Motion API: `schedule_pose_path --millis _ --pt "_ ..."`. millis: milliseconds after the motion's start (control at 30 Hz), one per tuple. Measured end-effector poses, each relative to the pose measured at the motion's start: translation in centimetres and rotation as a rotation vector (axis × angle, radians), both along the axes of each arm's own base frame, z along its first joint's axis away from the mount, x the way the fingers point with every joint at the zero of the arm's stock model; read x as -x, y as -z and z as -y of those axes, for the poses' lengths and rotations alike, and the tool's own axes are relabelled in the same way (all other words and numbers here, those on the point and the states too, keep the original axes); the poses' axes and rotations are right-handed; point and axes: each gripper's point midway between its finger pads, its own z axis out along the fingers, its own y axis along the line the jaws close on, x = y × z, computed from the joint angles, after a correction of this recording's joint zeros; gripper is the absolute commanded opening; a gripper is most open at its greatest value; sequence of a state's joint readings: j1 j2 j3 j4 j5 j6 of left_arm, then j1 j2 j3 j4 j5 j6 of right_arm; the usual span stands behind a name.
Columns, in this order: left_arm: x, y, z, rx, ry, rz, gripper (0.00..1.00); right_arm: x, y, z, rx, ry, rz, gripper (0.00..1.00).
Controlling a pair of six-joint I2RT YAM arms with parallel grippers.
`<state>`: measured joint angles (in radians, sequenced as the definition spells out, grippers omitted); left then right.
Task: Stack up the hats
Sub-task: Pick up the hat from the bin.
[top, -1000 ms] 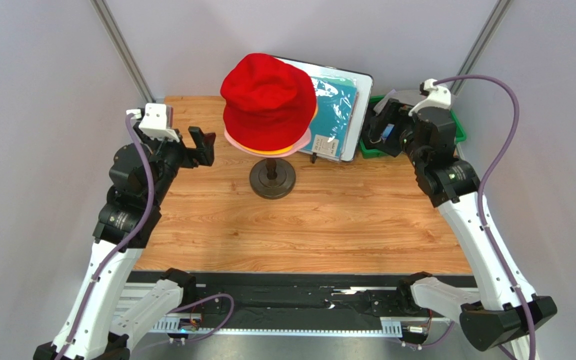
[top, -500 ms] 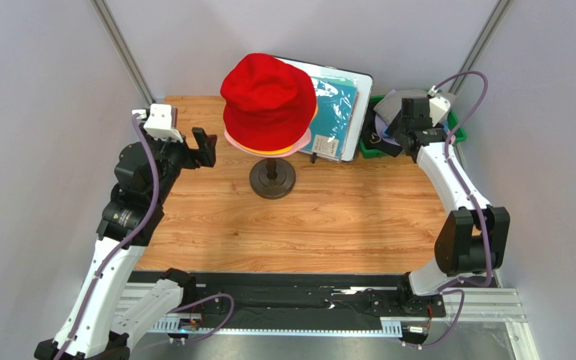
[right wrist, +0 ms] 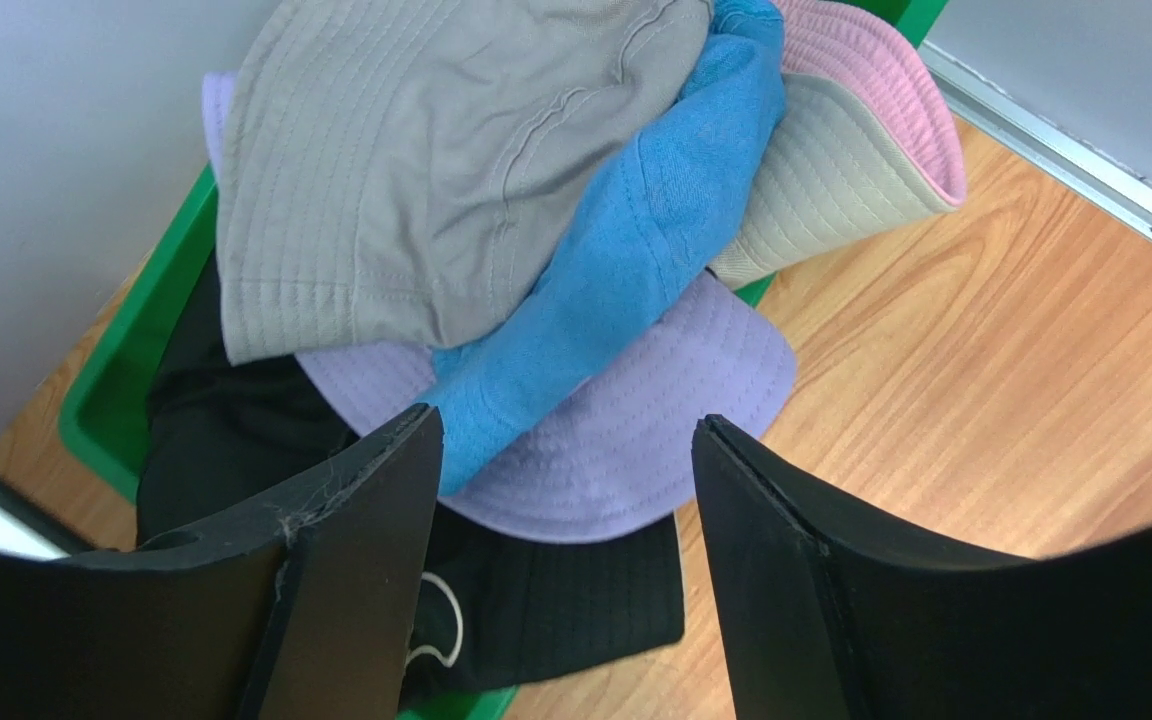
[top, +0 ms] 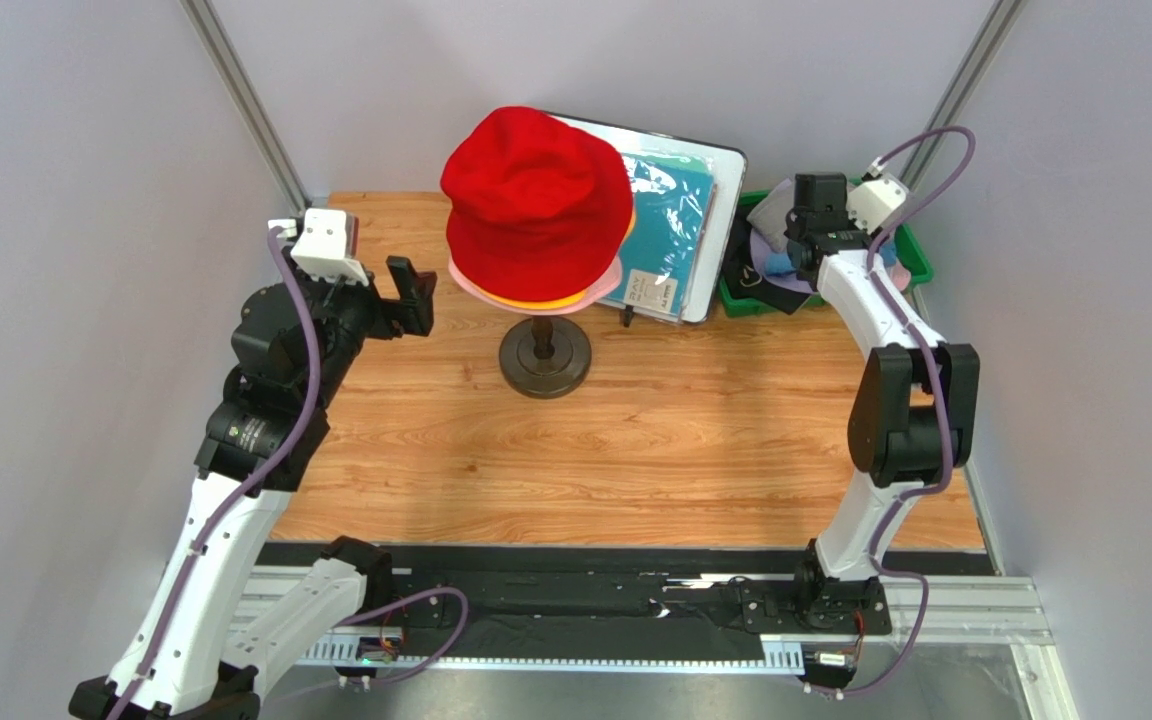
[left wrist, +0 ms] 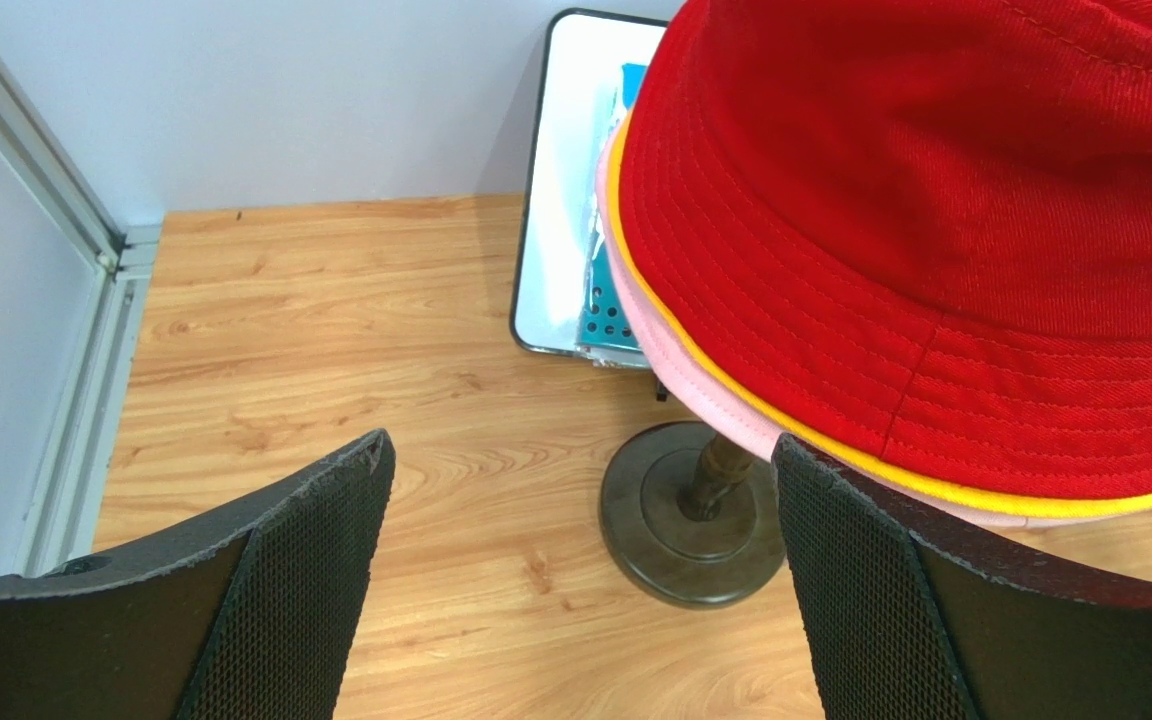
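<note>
A red hat (top: 537, 203) tops the stack on the mannequin stand, with an orange-yellow brim (left wrist: 1018, 488) and a pink brim (left wrist: 687, 375) showing under it. My left gripper (top: 409, 293) stands open just left of the stack, empty, its right finger close to the pink brim. My right gripper (top: 796, 248) is over the green bin (right wrist: 132, 360) of loose hats: beige (right wrist: 432, 150), blue (right wrist: 627, 255), lavender (right wrist: 642, 420) and black (right wrist: 537, 600). Its jaws are open above the lavender and blue hats, nothing between them.
The stand's dark round base (top: 545, 360) sits on the wooden table (top: 657, 450). A teal sheet in a white frame (top: 672, 210) leans behind the stack. Grey walls and metal posts close in both sides. The bin is at the back right corner.
My right arm has stretched out over the bin, and its jaws have narrowed. The left arm shifted slightly and stays open.
</note>
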<state>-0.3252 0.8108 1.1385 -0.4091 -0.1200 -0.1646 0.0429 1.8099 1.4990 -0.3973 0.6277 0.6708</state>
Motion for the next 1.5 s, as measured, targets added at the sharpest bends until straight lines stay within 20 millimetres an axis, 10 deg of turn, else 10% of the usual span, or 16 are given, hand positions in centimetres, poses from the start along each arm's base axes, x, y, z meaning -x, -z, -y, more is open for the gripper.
schedule_pose_path --millis 633,967,1200,1367,1500 --pt "0.0 0.1 0.1 -0.014 0.011 0.001 0.99 -3.3 4.0 4.5 -0.001 0.107 -0.044 0.50" --pt "0.0 0.1 0.1 -0.015 0.011 0.000 0.99 -4.9 4.2 4.3 -0.004 0.068 -0.055 0.00" --pt "0.0 0.1 0.1 -0.015 0.011 0.000 1.00 -5.0 4.2 3.9 -0.029 0.037 -0.048 0.00" --pt "0.0 0.1 0.1 -0.015 0.011 0.000 0.99 -4.1 0.5 3.4 -0.046 0.011 0.018 0.00" --pt "0.0 0.1 0.1 -0.015 0.011 0.000 1.00 -3.5 -6.7 3.3 -0.029 -0.009 0.152 0.00"
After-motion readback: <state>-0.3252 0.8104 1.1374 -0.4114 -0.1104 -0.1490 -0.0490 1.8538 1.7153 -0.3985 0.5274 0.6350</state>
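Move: The blue hat, a folded strip on top of the pile in the green bin, lies about 5 cm ahead, 5 cm right and 5 cm below my right hand. The grey cloth is some 11 cm ahead, 2 cm right and 5 cm below; the lilac brim is level, 3 cm right, 8 cm below; the pink-beige hat is 3 cm ahead, 15 cm right, 7 cm below. From my left hand the blue hat is about 22 cm ahead, 60 cm right and 26 cm lower. I slide my right hand forward, right and down into the pile, some 8 cm along the way its slanting fingers point, first narrowing the fingers and then shutting them fully to pinch the blue hat's fold. Then I lift almost straight up about 11 cm, drawing slightly back and left, with the fingertips tilting up some 10 degrees and keeping the pinch. ##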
